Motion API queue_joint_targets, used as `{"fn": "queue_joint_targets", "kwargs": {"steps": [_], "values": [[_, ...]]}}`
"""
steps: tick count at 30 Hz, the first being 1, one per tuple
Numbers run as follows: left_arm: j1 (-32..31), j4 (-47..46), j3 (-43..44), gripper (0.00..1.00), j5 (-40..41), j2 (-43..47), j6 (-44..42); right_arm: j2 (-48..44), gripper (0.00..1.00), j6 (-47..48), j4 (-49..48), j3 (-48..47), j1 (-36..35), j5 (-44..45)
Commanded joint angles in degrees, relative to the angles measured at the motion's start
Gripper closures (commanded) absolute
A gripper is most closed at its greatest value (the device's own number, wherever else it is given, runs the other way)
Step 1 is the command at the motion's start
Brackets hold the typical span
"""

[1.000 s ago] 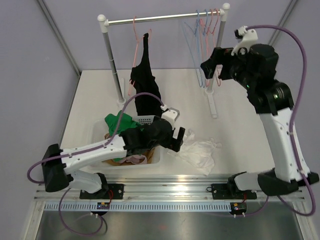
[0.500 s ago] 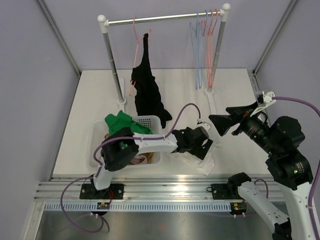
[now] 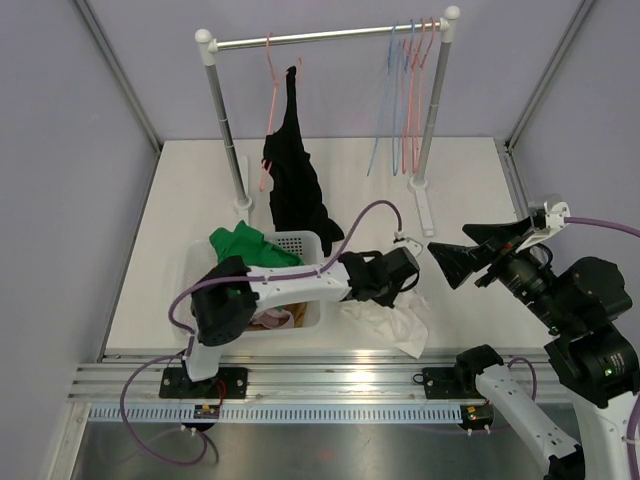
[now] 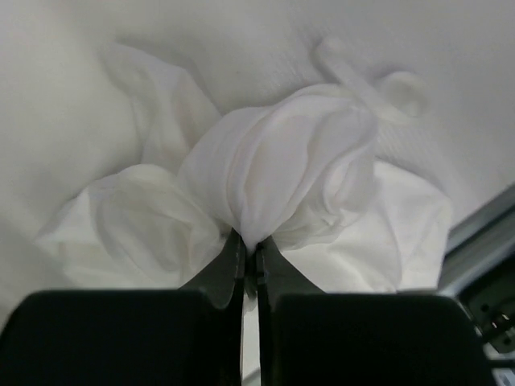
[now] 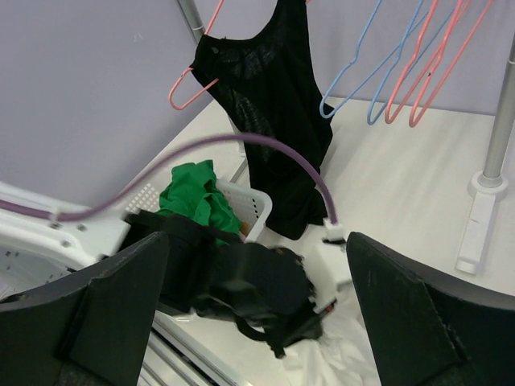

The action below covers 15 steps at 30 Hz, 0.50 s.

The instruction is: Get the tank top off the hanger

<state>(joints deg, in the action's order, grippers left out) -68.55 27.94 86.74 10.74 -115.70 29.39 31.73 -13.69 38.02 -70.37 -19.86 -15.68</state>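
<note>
The black tank top [image 3: 290,170] [image 5: 273,88] hangs on a pink hanger [image 3: 270,62] [image 5: 190,90] at the left part of the rack rail [image 3: 320,38]. No gripper touches it. My left gripper [image 3: 400,276] [image 4: 249,241] is low on the table to the right of the basket, shut on a pinch of a crumpled white garment [image 3: 398,322] [image 4: 273,169]. My right gripper [image 3: 452,252] [image 5: 256,241] hovers open above the table's right side, pointing left toward the left arm, with nothing between its fingers.
A white basket [image 3: 300,240] [image 5: 257,205] with a green garment [image 3: 240,246] [image 5: 193,193] and other clothes stands front left. Several empty blue and pink hangers [image 3: 405,75] [image 5: 402,72] hang at the rail's right end. The rack's right post [image 3: 430,110] stands mid-back.
My left arm came down to the white garment and shut on it. My right arm came down from the rack's right end to the front right, still open.
</note>
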Motion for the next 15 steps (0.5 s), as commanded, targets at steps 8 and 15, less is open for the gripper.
{"fn": "queue_joint_targets", "kwargs": {"steps": [8, 15], "values": [[0.6, 12.3, 3.7, 1.00, 20.9, 31.4, -2.8, -1.6, 0.01, 1.7, 1.2, -2.2, -0.1, 1.9], [6.1, 21.4, -1.9, 1.00, 27.3, 44.1, 2.0, -0.9, 0.01, 1.0, 0.2, -2.6, -0.1, 0.8]]}}
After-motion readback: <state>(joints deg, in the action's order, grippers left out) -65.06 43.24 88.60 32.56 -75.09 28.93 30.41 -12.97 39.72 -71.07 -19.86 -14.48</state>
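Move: Off to the left hand's left, about 34 cm away and some 2 cm ahead at about its own height, is the middle of the white basket; this hand already pinches the bunched white tank top. The green tank top in the basket lies about 33 cm left and 11 cm ahead, 3 cm higher. The black tank top hangs some 20 cm ahead, 22 cm left and 22 cm up. From the right hand the basket is about 42 cm left, 4 cm ahead and 36 cm down. Hoisting the pinched white tank top, the left hand shoots up nearly 30 cm while swinging about 15 cm left to the basket's right side, the leftward sweep growing as the climb eases off. Its wrist turns some 35 degrees, so the fingers tip outward from pointing steeply down; they stay shut on the cloth. ##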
